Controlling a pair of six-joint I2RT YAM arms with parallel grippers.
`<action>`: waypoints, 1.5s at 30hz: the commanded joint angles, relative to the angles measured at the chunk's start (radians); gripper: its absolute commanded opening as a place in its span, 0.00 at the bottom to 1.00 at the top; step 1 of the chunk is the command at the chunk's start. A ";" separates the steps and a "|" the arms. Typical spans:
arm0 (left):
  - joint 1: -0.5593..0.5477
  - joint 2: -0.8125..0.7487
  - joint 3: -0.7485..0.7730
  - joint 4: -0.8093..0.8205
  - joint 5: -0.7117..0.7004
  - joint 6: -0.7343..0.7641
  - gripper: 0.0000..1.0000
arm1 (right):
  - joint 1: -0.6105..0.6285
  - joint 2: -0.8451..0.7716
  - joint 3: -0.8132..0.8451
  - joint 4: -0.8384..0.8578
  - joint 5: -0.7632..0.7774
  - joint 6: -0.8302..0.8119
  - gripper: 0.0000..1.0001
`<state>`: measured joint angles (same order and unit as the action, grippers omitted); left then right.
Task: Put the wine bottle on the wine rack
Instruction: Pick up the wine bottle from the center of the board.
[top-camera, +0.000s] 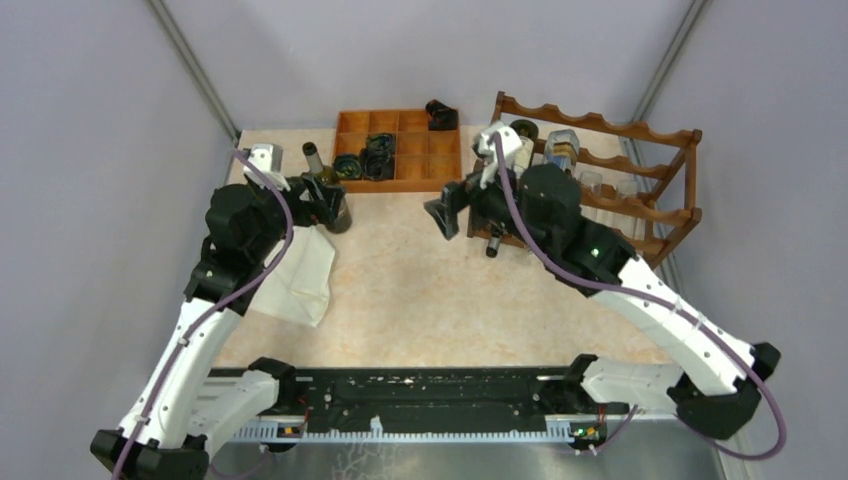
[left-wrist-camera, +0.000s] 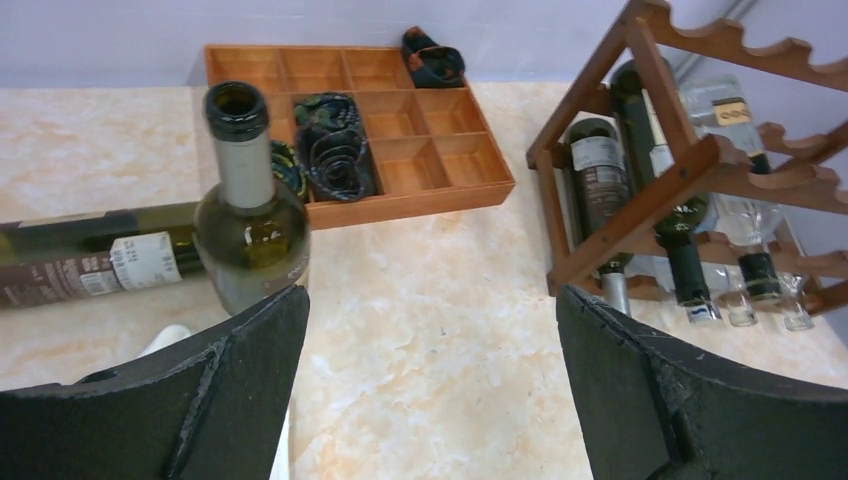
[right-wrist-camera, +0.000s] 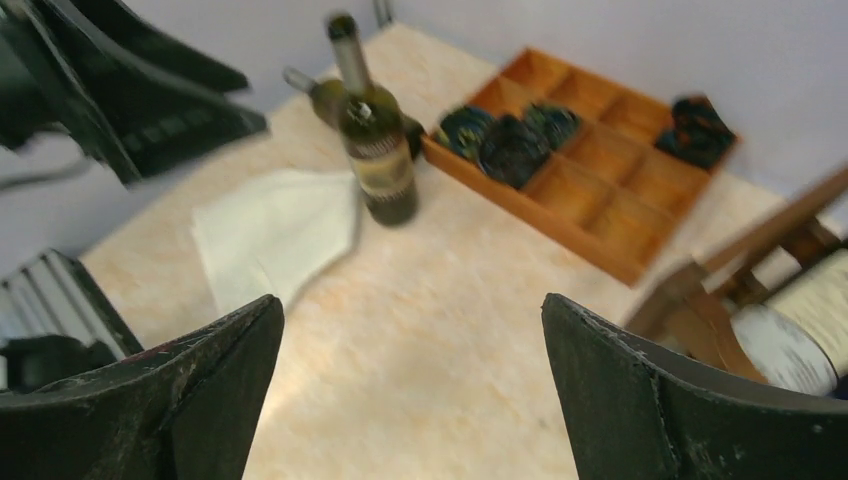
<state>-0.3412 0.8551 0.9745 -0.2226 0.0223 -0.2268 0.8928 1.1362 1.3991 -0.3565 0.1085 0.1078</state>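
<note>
An open green wine bottle (left-wrist-camera: 250, 215) stands upright on the table, just beyond my left gripper's left fingertip (left-wrist-camera: 270, 320) and outside the jaws. It also shows as the wine bottle (right-wrist-camera: 378, 160) in the right wrist view. My left gripper (left-wrist-camera: 430, 310) is open over bare tabletop. The reddish-brown wine rack (left-wrist-camera: 640, 190) stands to the right, with several bottles lying in it. My right gripper (right-wrist-camera: 412, 320) is open and holds nothing. It hovers in front of the wine rack (top-camera: 640, 175), facing the left arm. From above, the left gripper (top-camera: 322, 203) sits beside the wine bottle (top-camera: 340, 214).
A second labelled bottle (left-wrist-camera: 90, 262) lies on its side behind the upright one. An orange-brown compartment tray (top-camera: 440, 178) with dark rolled items sits at the back. A white cloth (top-camera: 305, 270) lies under the left arm. Grey walls close in both sides.
</note>
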 joint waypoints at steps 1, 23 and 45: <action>0.125 0.038 0.022 0.022 0.136 -0.046 0.98 | -0.072 -0.158 -0.147 0.036 -0.063 -0.012 0.98; 0.299 0.424 -0.070 0.515 0.155 0.201 0.83 | -0.119 -0.229 -0.452 0.167 -0.210 0.062 0.99; 0.300 0.600 0.064 0.597 0.323 0.218 0.63 | -0.162 -0.230 -0.549 0.245 -0.271 0.108 0.99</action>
<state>-0.0479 1.4303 0.9913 0.3336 0.3069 -0.0334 0.7437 0.9039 0.8543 -0.1925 -0.1360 0.2020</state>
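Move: The standing wine bottle is some 16 cm ahead of my left hand and 4 cm to its left, its middle about 17 cm lower. The lying bottle is about 24 cm ahead and 24 cm left; the wooden tray is some 36 cm ahead and 13 cm right; the white cloth is about level with me, 18 cm left, all near table height. From my right hand the standing bottle is roughly 28 cm ahead, 30 cm left and 24 cm lower. I swing my left hand left and down, then reach forward to the standing bottle's neck, about 16 cm in all, dipping some 11 cm before rising about 3 cm. On the way I roll its left side up some 10 degrees and narrow the fingers by about a third, bracketing the neck without clamping it. My right hand, open and empty, sinks about 14 cm clear of the bottle. ##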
